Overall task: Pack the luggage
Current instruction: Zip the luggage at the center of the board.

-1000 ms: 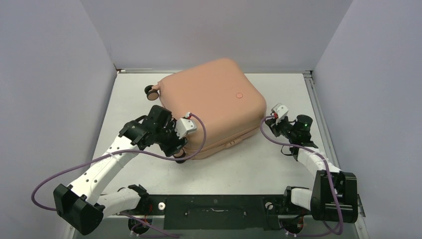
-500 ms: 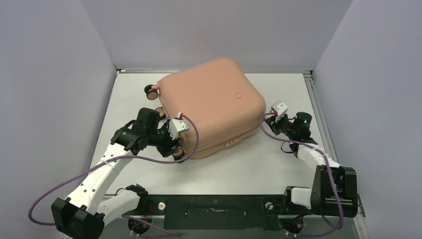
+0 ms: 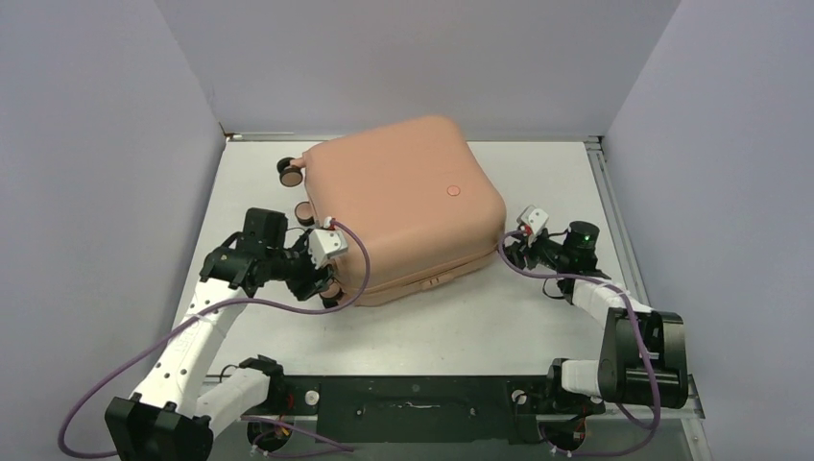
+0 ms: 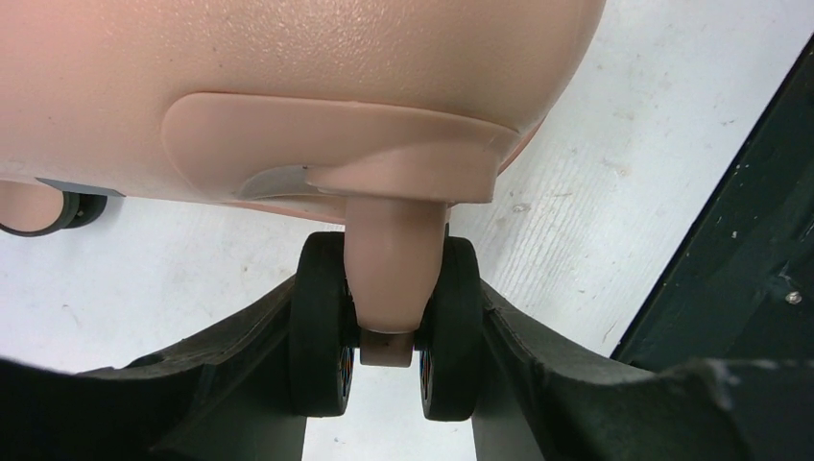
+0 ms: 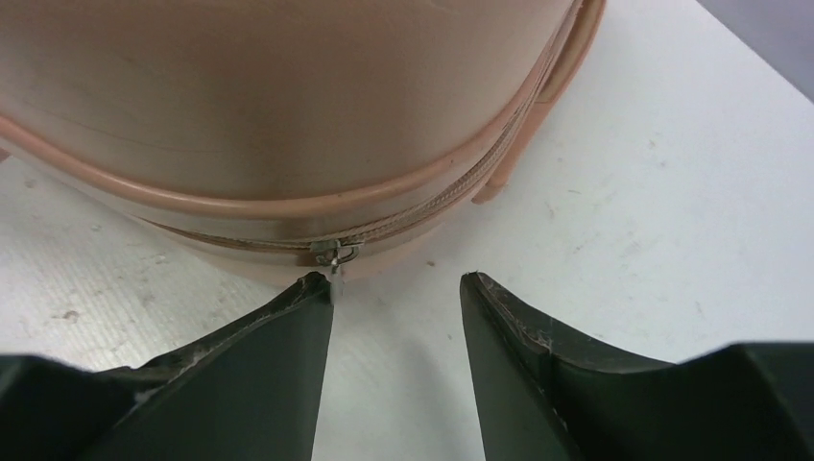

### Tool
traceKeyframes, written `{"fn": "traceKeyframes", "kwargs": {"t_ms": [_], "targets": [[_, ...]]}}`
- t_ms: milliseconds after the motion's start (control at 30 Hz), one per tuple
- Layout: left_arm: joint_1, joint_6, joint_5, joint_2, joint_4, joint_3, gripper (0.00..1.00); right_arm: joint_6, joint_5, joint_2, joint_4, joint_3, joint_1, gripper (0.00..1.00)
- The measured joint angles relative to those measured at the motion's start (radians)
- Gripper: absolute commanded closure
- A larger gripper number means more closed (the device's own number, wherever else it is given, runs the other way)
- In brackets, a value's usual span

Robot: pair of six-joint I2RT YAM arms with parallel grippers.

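The salmon-pink luggage (image 3: 403,202) lies closed on the white table, its round dot (image 3: 454,191) facing up. My left gripper (image 3: 322,281) is at its near-left corner, shut on a black-and-pink caster wheel (image 4: 389,307), with one finger pressed against each tyre. My right gripper (image 3: 510,253) sits at the luggage's right corner, and its jaws stand open over bare table. In the right wrist view the small metal zipper pull (image 5: 336,257) hangs on the zip seam just off the left fingertip (image 5: 312,288) and is not gripped.
Two more caster wheels (image 3: 288,171) (image 3: 305,209) stick out on the luggage's left side. Grey walls enclose the table on three sides, with a metal rail (image 3: 605,192) along the right. A black mounting bar (image 3: 413,394) runs along the near edge.
My left arm has drawn back to the left with the caster wheel, and the luggage has slid and turned left with it. My right gripper has followed and opened.
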Motion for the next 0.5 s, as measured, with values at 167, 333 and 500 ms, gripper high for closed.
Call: {"fn": "traceKeyframes", "kwargs": {"t_ms": [167, 333, 500], "targets": [[0.107, 0.102, 0.07, 0.003, -0.029, 0.0, 1.0, 0.069, -0.099, 0.059, 0.067, -0.008, -0.002, 0.62], [0.181, 0.178, 0.142, 0.03, -0.052, 0.002, 1.0, 0.136, -0.154, 0.066, 0.114, -0.009, -0.003, 0.65], [0.228, 0.22, 0.186, 0.063, -0.07, 0.013, 1.0, 0.157, -0.175, 0.064, 0.11, -0.01, 0.015, 0.93]]}}
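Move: The zipper pull at the suitcase's near right corner is about 3 cm left of the right hand, level with it in reach and height. From that hand, the near-side handle lies some 16 cm left and 6 cm back, and the end handle roughly 9 cm ahead and 3 cm left. The left hand already grips a caster at the near left corner; the zipper pull is about 37 cm right, 10 cm ahead and 6 cm below it. Leftward and a little back, the right hand travels roughly 3 cm to the zipper pull, rolling and turning a little counter-clockwise while its fingers close to about half their starting gap, bringing the pull's tab between the tips. The left hand keeps its grip on the caster and drags the suitcase left about 2.5 cm, easing slightly forward. ##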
